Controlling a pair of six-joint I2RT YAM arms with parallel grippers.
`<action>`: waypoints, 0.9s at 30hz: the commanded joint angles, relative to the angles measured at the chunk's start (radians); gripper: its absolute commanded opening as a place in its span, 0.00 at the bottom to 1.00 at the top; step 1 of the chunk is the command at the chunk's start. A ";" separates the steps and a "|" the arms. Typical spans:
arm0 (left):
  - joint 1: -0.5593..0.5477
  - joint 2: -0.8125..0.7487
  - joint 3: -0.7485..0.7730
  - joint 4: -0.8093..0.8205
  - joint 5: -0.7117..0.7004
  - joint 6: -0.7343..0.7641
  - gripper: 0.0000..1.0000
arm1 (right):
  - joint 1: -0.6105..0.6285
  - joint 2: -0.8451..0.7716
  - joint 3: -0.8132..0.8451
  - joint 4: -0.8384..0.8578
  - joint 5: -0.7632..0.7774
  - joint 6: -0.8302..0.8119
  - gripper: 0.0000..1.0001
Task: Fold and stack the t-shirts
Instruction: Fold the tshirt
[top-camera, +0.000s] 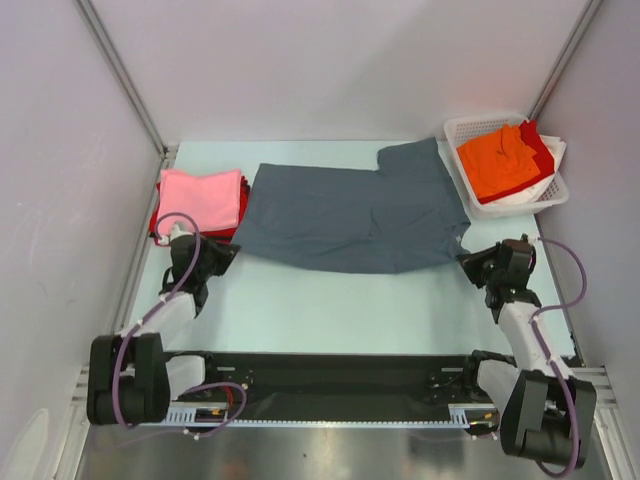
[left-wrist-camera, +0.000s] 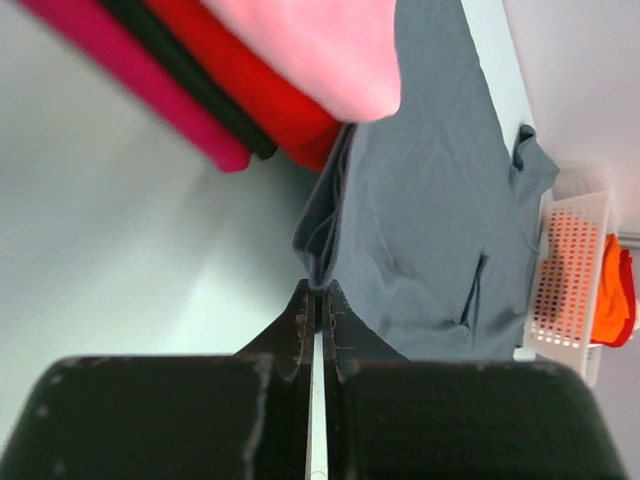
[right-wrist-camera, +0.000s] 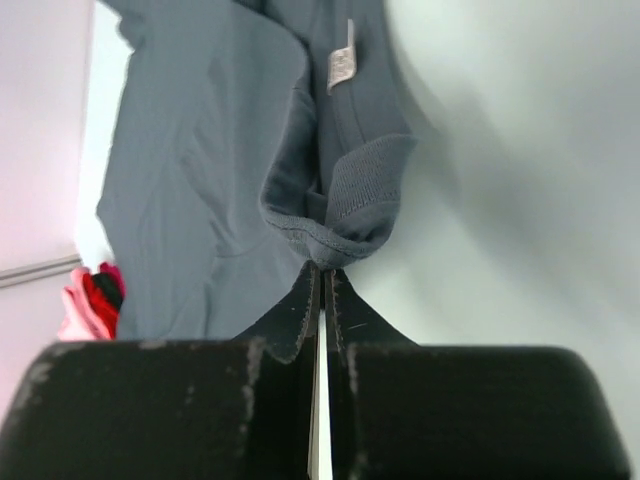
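Note:
The slate blue-grey t-shirt (top-camera: 350, 215) lies spread across the middle of the table, one sleeve toward the basket. My left gripper (top-camera: 228, 250) is shut on its near left hem corner (left-wrist-camera: 320, 255). My right gripper (top-camera: 468, 256) is shut on its bunched collar edge (right-wrist-camera: 335, 235) at the near right. A folded stack with a pink tee (top-camera: 200, 195) on top, over red, sits at the far left; in the left wrist view it shows pink (left-wrist-camera: 320, 50), red, black and magenta layers.
A white lattice basket (top-camera: 545, 198) at the far right holds orange (top-camera: 497, 160), red and white tees. White walls with metal posts close in the table on three sides. The black base rail (top-camera: 320, 385) runs along the near edge.

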 joint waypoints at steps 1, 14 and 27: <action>0.000 -0.093 -0.056 -0.057 -0.062 0.059 0.00 | -0.004 -0.082 -0.041 -0.129 0.091 -0.029 0.00; 0.000 -0.303 -0.268 -0.128 -0.116 0.048 0.01 | -0.030 -0.405 -0.128 -0.433 0.241 0.040 0.17; -0.038 -0.467 -0.088 -0.343 -0.232 0.177 0.76 | 0.133 -0.241 0.069 -0.284 0.263 -0.198 0.60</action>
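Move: I hold the t-shirt's near corners. The spot I draw my corner to lies about 8 cm back, 1 cm left and 7 cm below my left hand, and about 8 cm back, 2 cm right and 8 cm below my right. The folded stack's middle is roughly 11 cm ahead and 9 cm left of my left hand, somewhat lower. The white basket's middle is some 27 cm ahead and 16 cm right of my right hand, a little lower. With both hands still pinching the near corners, I draw the t-shirt some 8 cm back towards my bases while sinking, the left about 6 cm, the right about half that and drifting slightly right. Then I open both grippers wide and let go of the cloth; my left hand climbs a few centimetres off its corner, and both start to ease forward. ##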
